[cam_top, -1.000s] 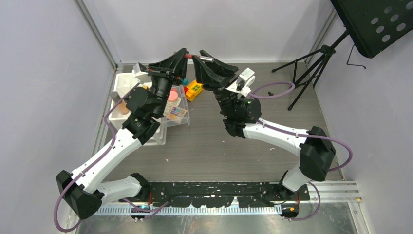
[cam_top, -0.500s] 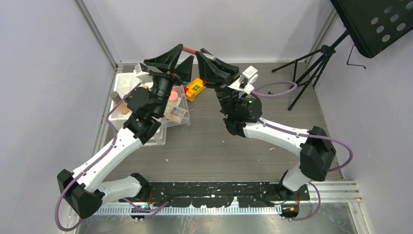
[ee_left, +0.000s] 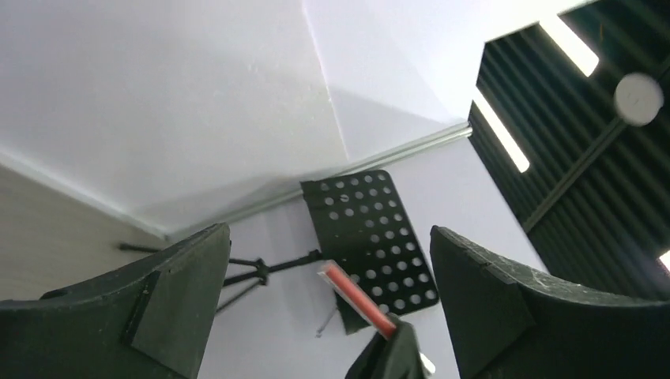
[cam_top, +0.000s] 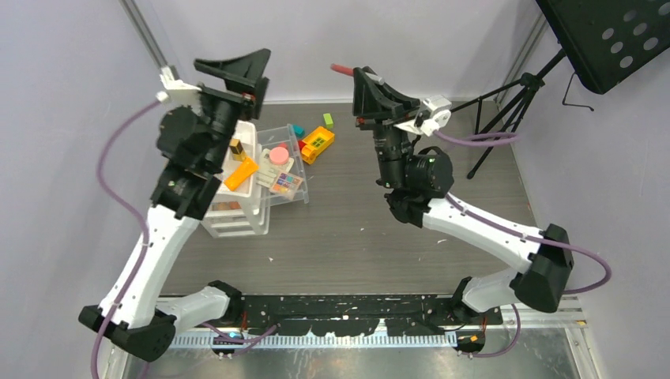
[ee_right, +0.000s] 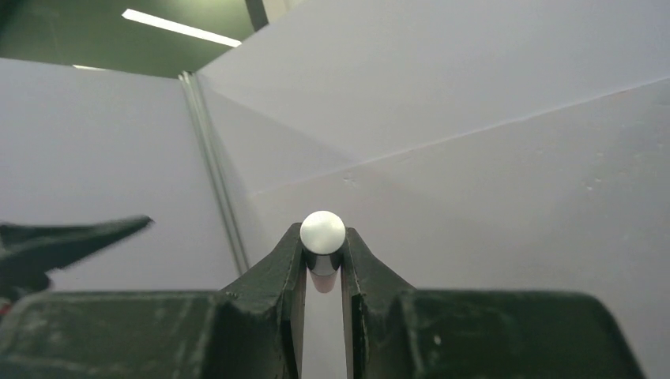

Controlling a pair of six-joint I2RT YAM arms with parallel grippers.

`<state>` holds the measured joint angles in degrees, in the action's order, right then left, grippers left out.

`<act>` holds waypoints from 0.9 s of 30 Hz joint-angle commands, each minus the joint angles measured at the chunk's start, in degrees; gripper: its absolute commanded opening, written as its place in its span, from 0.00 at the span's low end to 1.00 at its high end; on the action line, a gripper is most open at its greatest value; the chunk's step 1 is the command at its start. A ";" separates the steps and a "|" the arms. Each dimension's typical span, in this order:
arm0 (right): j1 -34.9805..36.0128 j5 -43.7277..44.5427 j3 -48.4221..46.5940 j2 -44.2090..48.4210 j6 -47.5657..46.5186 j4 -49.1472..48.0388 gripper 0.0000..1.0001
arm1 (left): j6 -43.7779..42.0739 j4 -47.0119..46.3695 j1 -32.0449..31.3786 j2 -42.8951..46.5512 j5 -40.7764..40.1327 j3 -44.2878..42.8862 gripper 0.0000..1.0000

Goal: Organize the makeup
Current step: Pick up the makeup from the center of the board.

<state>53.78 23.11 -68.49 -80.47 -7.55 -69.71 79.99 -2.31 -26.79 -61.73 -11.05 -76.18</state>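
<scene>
High over the back of the table, my right gripper (cam_top: 366,79) is shut on a red pencil (cam_top: 342,69). The right wrist view shows the pencil's silver end (ee_right: 322,231) pinched between the fingertips of the right gripper (ee_right: 322,246). My left gripper (cam_top: 237,67) hangs open and empty above the white organizer (cam_top: 229,217). In the left wrist view the red pencil (ee_left: 359,294) is apart from the left gripper (ee_left: 328,231), out beyond its wide jaws. In the organizer lie an orange tube (cam_top: 241,172), a pink compact (cam_top: 278,155), an eyeshadow palette (cam_top: 286,183) and a gold-black lipstick (cam_top: 235,148).
A yellow-and-red toy brick (cam_top: 316,142), a green block (cam_top: 327,120) and a teal block (cam_top: 299,129) lie beside the organizer. A black music stand on a tripod (cam_top: 506,103) fills the back right corner. Grey walls close in on three sides.
The left gripper opened, let go of the red pencil and swung up and left. The right gripper closed on the pencil and carried it right.
</scene>
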 commanded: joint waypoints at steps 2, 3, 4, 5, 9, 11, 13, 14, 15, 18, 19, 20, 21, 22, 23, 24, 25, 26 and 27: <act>-0.41 9.16 -8.62 3.71 -2.81 33.63 0.00 | -34.00 23.52 0.97 -0.70 2.78 -20.05 0.99; -0.38 8.79 -11.16 3.39 -2.31 40.90 0.00 | -39.42 26.82 0.98 -1.20 1.79 -23.11 0.99; -0.40 8.42 -13.75 3.04 -1.35 47.27 0.00 | -43.88 30.98 1.03 -1.55 0.01 -25.97 0.99; -0.43 7.55 -16.30 2.51 0.01 53.99 0.00 | -47.86 35.76 1.03 -1.69 -2.01 -28.79 0.99; -0.44 1.15 -25.61 -0.79 4.30 75.21 0.00 | -61.03 48.90 1.02 -2.09 -10.96 -34.26 0.99; -0.45 -3.21 -28.71 -2.50 6.31 80.28 0.00 | -64.86 54.75 1.03 -2.14 -17.25 -35.60 0.99; -0.43 -7.92 -31.02 -4.19 8.67 83.47 0.00 | -68.15 57.68 1.03 -0.76 -24.92 -34.19 1.00; -0.44 -10.95 -32.15 -5.03 9.90 84.77 0.00 | -69.28 58.02 1.03 0.45 -28.07 -32.57 1.00; -0.46 -14.14 -33.48 -6.16 10.67 85.86 0.00 | -70.07 57.69 1.03 2.25 -30.79 -30.59 1.00; -0.34 -24.54 -36.75 -10.36 12.62 87.12 0.00 | -71.00 55.24 1.03 9.00 -36.70 -23.88 1.00; -0.15 -27.39 -37.68 -11.72 12.84 87.24 0.00 | -70.95 54.35 0.98 11.12 -38.24 -22.10 1.00; -0.02 -28.95 -38.90 -13.08 13.23 87.22 0.00 | -70.84 53.60 1.03 13.03 -39.95 -20.61 1.00; 0.34 -29.71 -39.78 -14.49 13.40 87.22 0.00 | -70.77 52.45 0.98 15.31 -41.56 -18.97 1.00; 0.58 -30.02 -40.44 -15.82 13.31 86.80 0.00 | -70.76 51.04 0.95 17.49 -42.68 -17.59 1.00; 0.72 -30.34 -40.63 -16.94 13.38 86.01 0.00 | -70.76 49.11 0.95 19.72 -43.32 -16.39 1.00; 1.00 -30.70 -40.74 -18.00 13.44 84.92 0.00 | -70.76 47.67 0.95 21.84 -43.56 -15.37 0.99; 1.23 -31.52 -40.88 -18.82 13.50 83.73 0.00 | -70.80 46.55 0.95 23.57 -43.63 -14.64 0.99; 1.55 -32.62 -41.22 -19.84 13.58 82.66 0.00 | -70.83 45.73 0.88 25.21 -43.69 -14.14 0.99; 1.85 -33.43 -42.05 -20.96 13.64 81.86 0.00 | -71.03 45.31 0.74 26.27 -43.70 -14.14 0.99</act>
<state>54.46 -3.90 -106.30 -99.57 4.73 15.92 10.81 49.89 -25.87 -41.63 -49.34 -90.39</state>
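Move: My right hand already pinches the red pencil. The open clear drawer it is bound for lies roughly 17 cm ahead, 19 cm to the left and some 45 cm below. Inside it, the palette is about 10 cm ahead and 18 cm left of this hand. The orange tube on the organizer's top lies around 5 cm ahead, 28 cm left, 36 cm down. From my empty left hand the drawer is about 15 cm ahead, 4 cm left and 43 cm below. I keep the pencil pinched and swing my right hand about 18 cm left and as far down towards the open drawer, turning it some 70 degrees, from pointing steeply up to pointing left and forward, just below level. Meanwhile my left hand, still wide open, rises briefly, then sweeps left, back and down, clear of the organizer. ##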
